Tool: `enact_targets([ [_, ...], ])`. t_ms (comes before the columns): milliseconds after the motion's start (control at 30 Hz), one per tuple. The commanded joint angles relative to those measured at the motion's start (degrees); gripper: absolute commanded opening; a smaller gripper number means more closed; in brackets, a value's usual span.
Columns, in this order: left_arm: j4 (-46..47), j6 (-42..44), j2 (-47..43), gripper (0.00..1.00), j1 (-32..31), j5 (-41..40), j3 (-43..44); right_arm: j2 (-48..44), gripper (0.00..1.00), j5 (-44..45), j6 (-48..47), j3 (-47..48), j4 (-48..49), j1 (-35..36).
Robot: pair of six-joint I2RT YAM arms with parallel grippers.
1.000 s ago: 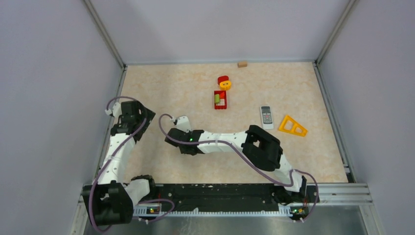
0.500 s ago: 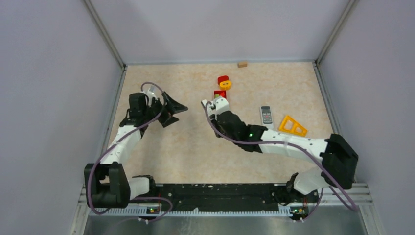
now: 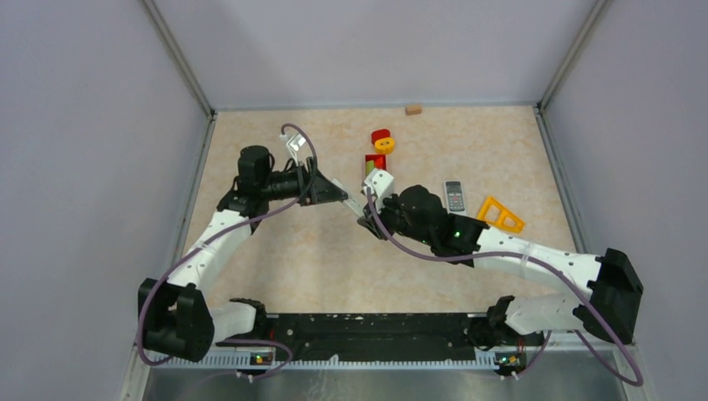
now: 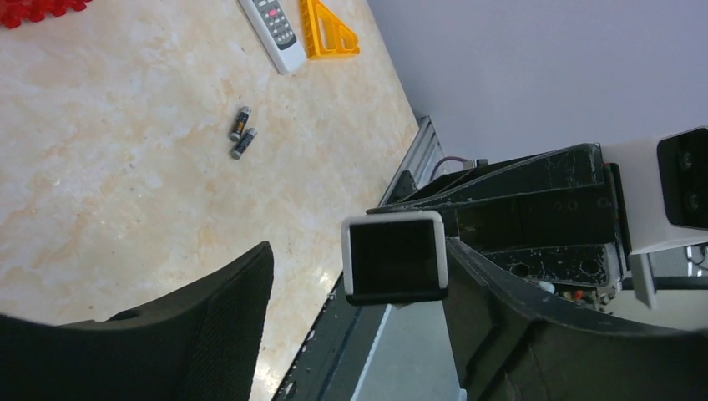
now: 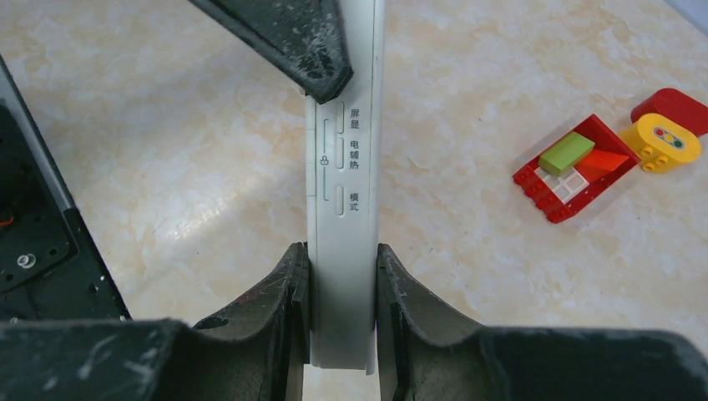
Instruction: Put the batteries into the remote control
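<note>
My right gripper (image 5: 342, 251) is shut on a long white remote control (image 5: 342, 167), held edge-on above the table. In the top view the remote control (image 3: 355, 200) bridges my right gripper (image 3: 371, 213) and my left gripper (image 3: 341, 194). My left gripper (image 4: 359, 251) stands open around the remote's far end (image 4: 392, 255), which lies against one finger (image 4: 518, 334) with a gap to the other finger (image 4: 209, 326). Two small batteries (image 4: 242, 134) lie side by side on the table in the left wrist view. They are hidden in the top view.
A second, smaller remote (image 3: 454, 197) and a yellow triangle frame (image 3: 499, 215) lie to the right. A red brick tray (image 3: 375, 163) and a red-and-yellow brick (image 3: 383, 140) sit behind the grippers. A tan block (image 3: 413, 109) is at the back wall.
The left arm swung right toward the middle, and the right arm brought the remote to meet it. The left jaws have narrowed around the remote's end.
</note>
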Motion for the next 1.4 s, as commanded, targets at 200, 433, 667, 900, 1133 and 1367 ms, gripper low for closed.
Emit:
enact_targets([
  [200,-1.89,3.00,-2.38,0.56,-0.81,2.86,2.99,-1.41,0.00,-5.21,-4.80,3.91,-2.03,-0.28],
  [433,-1.88,0.65,-1.75,0.55,-0.91,5.97,3.29,-0.83,0.00,-2.31,-4.78,3.99,-0.57,-0.34],
  [667,-2.42,-1.24,-0.69,0.43,-0.91,7.29,4.28,-0.32,0.00,-1.22,-5.36,4.26,0.07,-0.30],
  [900,-2.64,-2.11,0.67,0.46,-0.91,7.39,5.10,-0.01,0.00,-2.70,-6.07,4.26,-0.03,-0.32],
  [1133,-2.08,-2.68,1.22,0.36,-1.00,7.42,4.90,0.24,0.00,-2.81,-6.29,4.23,0.06,-0.26],
  [1367,-0.91,0.49,0.38,0.00,-1.00,6.87,4.92,-0.10,0.26,-4.07,-4.07,4.15,-1.25,-0.30],
])
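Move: The right gripper still holds the white remote, the remote slanting up and to the left out of its fingers. Its middle lies about 2 cm right, 1 cm back and 1 cm below the left hand, and some 3 cm ahead, 5 cm left and 2 cm above the right. On the table, about 23 cm below the left hand, the batteries lie roughly 21 cm right and 3 cm ahead, and the red tray 11 cm right and 26 cm ahead. Shut the left gripper on the free upper end of the white remote, already between its open fingers, going from wide open to well under half while easing the hand back some 1.5 cm and slightly up, with about 5 degrees of clockwise turn. Pinch the two sides with the pads and stay there. Keep the right grip closed on the lower end, holding the remote nearly still. ##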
